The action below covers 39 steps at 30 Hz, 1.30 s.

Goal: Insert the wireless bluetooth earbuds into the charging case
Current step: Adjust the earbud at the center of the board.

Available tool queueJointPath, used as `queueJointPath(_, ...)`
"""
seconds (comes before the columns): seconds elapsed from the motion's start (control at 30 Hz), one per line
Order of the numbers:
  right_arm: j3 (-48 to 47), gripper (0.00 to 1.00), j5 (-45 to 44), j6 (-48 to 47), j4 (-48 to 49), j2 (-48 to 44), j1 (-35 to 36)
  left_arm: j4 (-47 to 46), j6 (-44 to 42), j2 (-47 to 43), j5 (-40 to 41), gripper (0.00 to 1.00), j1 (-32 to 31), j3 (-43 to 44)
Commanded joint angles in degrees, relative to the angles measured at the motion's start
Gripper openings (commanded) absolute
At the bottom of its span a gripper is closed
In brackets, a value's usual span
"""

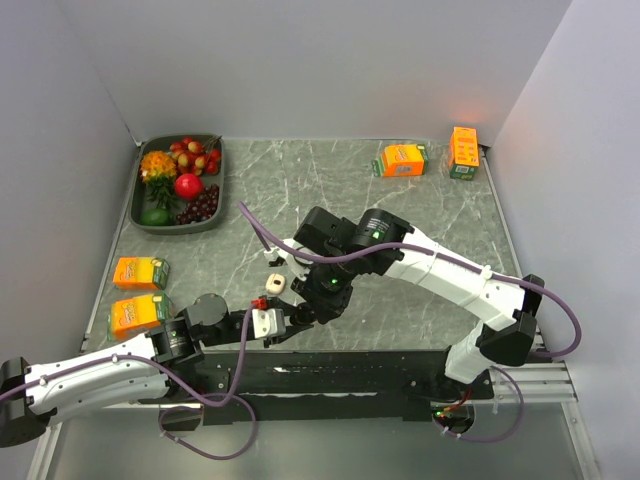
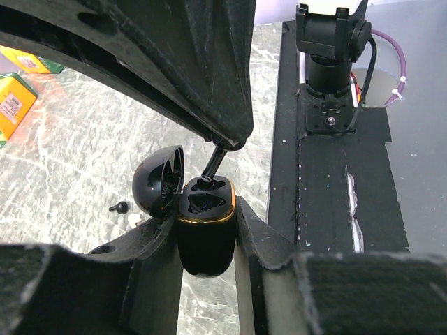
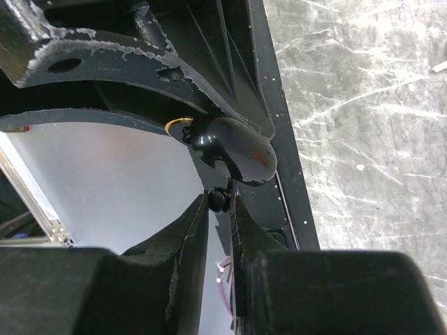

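Note:
My left gripper [image 2: 206,215] is shut on the black charging case [image 2: 204,241], which has a gold rim. The case stands upright well above the table, and its lid [image 2: 159,183] hangs open to the left. My right gripper [image 3: 221,202] is shut on a black earbud [image 3: 218,200]. Its fingertips [image 2: 215,159] are just above the far socket of the case. The near socket looks dark and hollow. One black earbud [image 2: 121,206] and one white earbud [image 2: 133,219] lie on the table left of the case. From overhead, both grippers [image 1: 300,318] meet near the front edge.
A small white open case [image 1: 275,284] lies just behind the grippers. A tray of fruit [image 1: 152,222] stands at the back left. Orange boxes sit at the left [image 1: 140,272] [image 1: 138,312] and the back right [image 1: 402,160] [image 1: 463,152]. The black mounting strip [image 1: 340,370] runs along the near edge.

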State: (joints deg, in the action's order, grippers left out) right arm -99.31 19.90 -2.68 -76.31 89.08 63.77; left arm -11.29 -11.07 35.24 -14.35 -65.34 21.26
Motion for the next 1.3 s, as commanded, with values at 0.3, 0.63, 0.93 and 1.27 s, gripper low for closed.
queueJointPath(0.3,0.61,0.00,-0.39,-0.75,-2.17,1.36,0.39,-1.81,0.96,-0.27,-2.52,0.01,-0.23,3.09)
queueJointPath(0.63,-0.98,0.00,-0.82,1.18,-3.75,-3.89,0.04,-0.23,0.43,1.93,6.69,0.01,-0.23,2.04)
queueJointPath(0.93,19.30,0.00,-4.69,9.35,12.13,-18.67,-16.90,-0.14,0.70,1.41,11.44,0.01,-0.23,2.47)
queueJointPath(1.27,25.06,0.00,-8.91,4.27,29.99,-0.43,-25.89,0.66,1.14,-3.95,12.50,0.01,-0.23,2.39)
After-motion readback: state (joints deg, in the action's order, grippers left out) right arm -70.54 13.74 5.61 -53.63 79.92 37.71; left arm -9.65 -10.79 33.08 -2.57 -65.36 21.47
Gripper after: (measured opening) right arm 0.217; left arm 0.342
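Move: The right hand, already pinching a black earbud, is at the open charging case, which sits about 2 cm to its left and 3 cm below. Mid-board, the loose black earbud lies some 19 cm ahead, 7 cm right and 23 cm down; two white earbuds lie about 16 cm ahead, 5 cm right and 15 cm ahead, 1 cm right, equally low. From the left hand, that black earbud is roughly 19 cm ahead, 8 cm right, 20 cm below. Right hand carries its pinched earbud about 16 cm forward-right and down towards mid-board; left eases the case forward. ##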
